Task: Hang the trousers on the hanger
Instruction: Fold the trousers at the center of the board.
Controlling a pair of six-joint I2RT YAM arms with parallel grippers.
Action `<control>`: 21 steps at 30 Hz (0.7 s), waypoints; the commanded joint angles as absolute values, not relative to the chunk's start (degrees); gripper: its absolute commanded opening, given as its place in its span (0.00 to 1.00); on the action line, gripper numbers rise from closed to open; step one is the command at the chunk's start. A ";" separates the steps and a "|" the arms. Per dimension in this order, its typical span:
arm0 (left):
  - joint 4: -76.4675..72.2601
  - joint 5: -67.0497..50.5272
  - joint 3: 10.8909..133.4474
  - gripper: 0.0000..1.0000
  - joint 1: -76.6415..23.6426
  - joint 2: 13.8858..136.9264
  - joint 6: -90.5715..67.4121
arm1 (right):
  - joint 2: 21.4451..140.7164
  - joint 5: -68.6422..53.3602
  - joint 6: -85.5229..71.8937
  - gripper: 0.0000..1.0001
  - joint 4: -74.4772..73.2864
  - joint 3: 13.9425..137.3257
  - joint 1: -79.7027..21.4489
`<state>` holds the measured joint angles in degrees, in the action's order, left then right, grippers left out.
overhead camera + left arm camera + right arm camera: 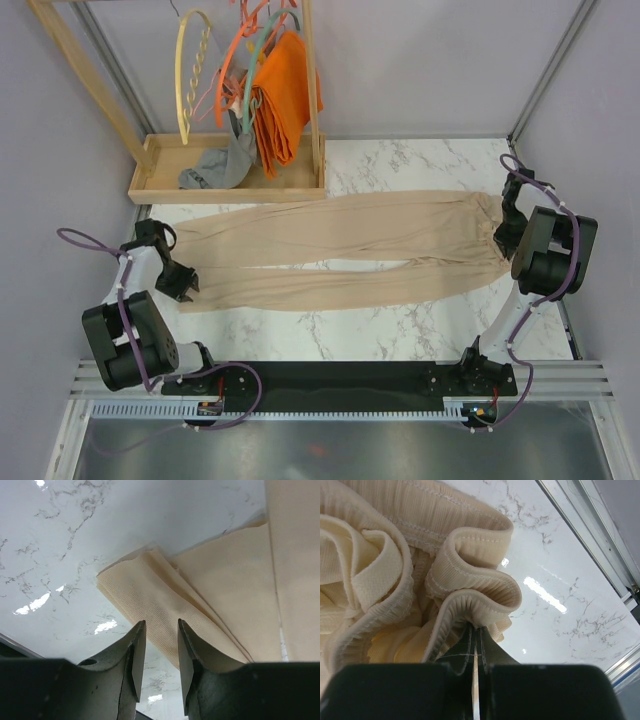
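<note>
The beige trousers [340,245] lie flat across the marble table, legs pointing left and waist at the right. My left gripper [186,288] hovers at the end of the near leg. In the left wrist view it [160,625] is open, and the folded cuff [145,597] lies just beyond and below its fingertips, not pinched. My right gripper [503,238] is at the waist. In the right wrist view it [475,629] is shut on the bunched elastic waistband [470,587]. The pale yellow hanger [192,75] with its twisted bar hangs on the rack at the back left.
A wooden rack with a tray base [160,188] stands at the back left. It holds orange hangers [240,45], a teal hanger [258,55], an orange cloth [283,100] and a grey garment [215,165]. Metal frame posts and grey walls line both sides.
</note>
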<state>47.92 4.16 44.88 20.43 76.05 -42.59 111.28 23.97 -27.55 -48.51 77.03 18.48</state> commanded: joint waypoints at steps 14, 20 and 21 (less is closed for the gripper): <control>44.30 5.98 42.89 0.25 20.30 81.12 -43.42 | 110.48 22.15 -28.65 0.00 -48.16 79.10 19.25; 44.38 6.50 42.80 0.06 20.30 80.16 -42.72 | 110.30 22.85 -28.56 0.00 -48.25 78.93 19.25; 44.65 6.76 42.98 0.02 20.39 79.98 -42.71 | 110.30 22.85 -28.56 0.00 -48.25 78.93 19.25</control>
<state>45.63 4.56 42.39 20.43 80.86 -42.68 111.28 22.74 -27.70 -48.49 77.19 19.05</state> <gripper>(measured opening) 0.051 0.016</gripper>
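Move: The end of the near trouser leg lies right below the left hand, about 3 cm down and some 1 cm back, its hem crossing just to the left. The end of the far leg is roughly 12 cm ahead and 5 cm to the left, also flat on the table; the wooden tray's middle is about 28 cm ahead and 10 cm to the right. From the right hand, the near leg's end is some 77 cm left and 12 cm back, about 1 cm lower. Down about 2.5 cm and back a little over 1 cm goes the left hand, onto the near corner of the near trouser leg's end, its wrist tipping about 5 degrees; it then stays there and closes its fingers from partly open to nearly shut, pinching the cloth just in from the hem. The right hand stays put, keeping its pinch on the waistband. ##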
